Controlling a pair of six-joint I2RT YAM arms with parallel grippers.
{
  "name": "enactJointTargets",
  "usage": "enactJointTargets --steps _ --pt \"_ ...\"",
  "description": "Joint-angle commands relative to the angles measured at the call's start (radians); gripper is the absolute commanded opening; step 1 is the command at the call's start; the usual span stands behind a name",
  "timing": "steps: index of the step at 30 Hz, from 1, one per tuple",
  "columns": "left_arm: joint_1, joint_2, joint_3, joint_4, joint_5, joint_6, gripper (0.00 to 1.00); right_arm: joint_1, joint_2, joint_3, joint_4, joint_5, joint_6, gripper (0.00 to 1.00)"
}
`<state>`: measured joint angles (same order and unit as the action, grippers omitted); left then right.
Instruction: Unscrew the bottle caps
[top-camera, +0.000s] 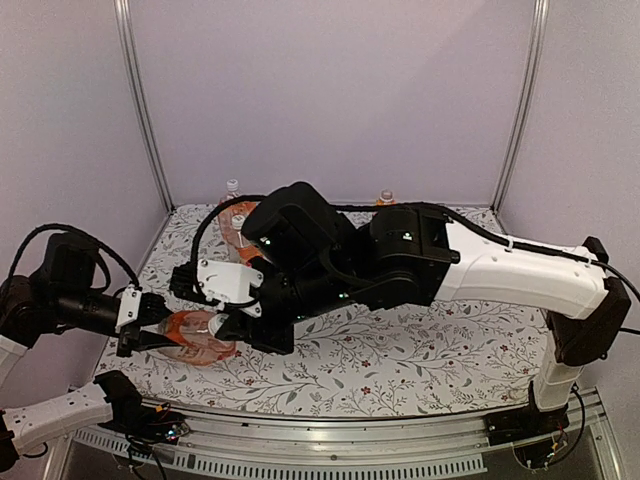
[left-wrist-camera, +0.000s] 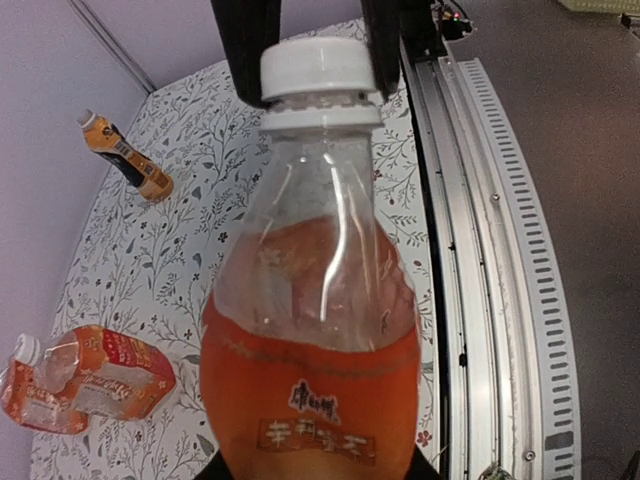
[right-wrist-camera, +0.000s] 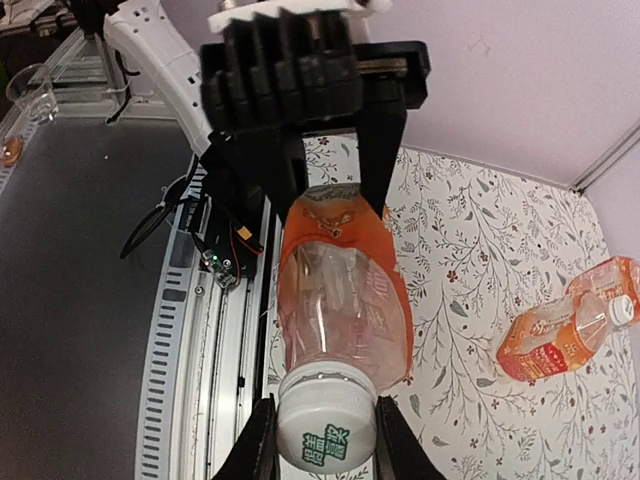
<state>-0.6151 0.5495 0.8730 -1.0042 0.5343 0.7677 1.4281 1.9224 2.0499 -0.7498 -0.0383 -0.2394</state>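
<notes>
My left gripper (top-camera: 150, 328) is shut on the lower body of a clear bottle of orange drink (left-wrist-camera: 310, 330), held level just above the table's front left. The bottle's white cap (right-wrist-camera: 325, 425) points toward my right gripper (right-wrist-camera: 327, 452), which is shut on it, one black finger (right-wrist-camera: 258, 445) pressing each side. From the left wrist view the cap (left-wrist-camera: 315, 68) shows between those same black fingers. In the top view the bottle (top-camera: 195, 338) spans the gap between the two grippers, with the right gripper (top-camera: 232, 325) at its cap end.
A red-labelled bottle (left-wrist-camera: 90, 378) stands upright on the floral table cover (top-camera: 420, 350). A dark-labelled bottle (left-wrist-camera: 125, 160) stands near the back wall. Another bottle (top-camera: 385, 198) stands at the far edge. A metal rail (left-wrist-camera: 480, 300) runs along the near edge.
</notes>
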Motion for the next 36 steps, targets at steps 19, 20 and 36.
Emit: enactJointTargets --steps 19,20,36 --pt "-0.002 -0.016 0.031 -0.122 0.109 0.143 0.03 0.170 -0.074 -0.110 0.009 0.341 -0.755 0.00" --pt "-0.002 -0.016 0.030 -0.114 0.107 0.136 0.03 0.168 -0.075 -0.109 0.016 0.343 -0.740 0.07" --pt "-0.002 -0.022 -0.026 0.186 -0.153 -0.109 0.01 0.044 -0.138 -0.169 0.196 0.288 -0.169 0.93"
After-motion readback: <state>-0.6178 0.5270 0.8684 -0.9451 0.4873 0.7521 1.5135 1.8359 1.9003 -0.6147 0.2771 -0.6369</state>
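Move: The right fingers already grip the cap, so it lies right at that hand point; the held bottle's body is some 8 cm to the left of it and 6 cm lower. From the left hand, which grips that body, the cap is level fore-and-aft, about 9 cm right and 6 cm above. The front standing bottle is roughly 20 cm ahead of the right hand and 1 cm right, the rear one 29 cm ahead and 1 cm left, both nearly 20 cm below. Twisting the cap counter-clockwise, seen from behind the right hand along its fingers, the right hand turns about 45 degrees while drawing back some 4 cm; the left keeps its grip on the bottle and draws back with it about 3 cm. The right fingers then spread wide and let go of the cap, and both hands swing forward again 4 to 5 cm, the right untwisting a little. ##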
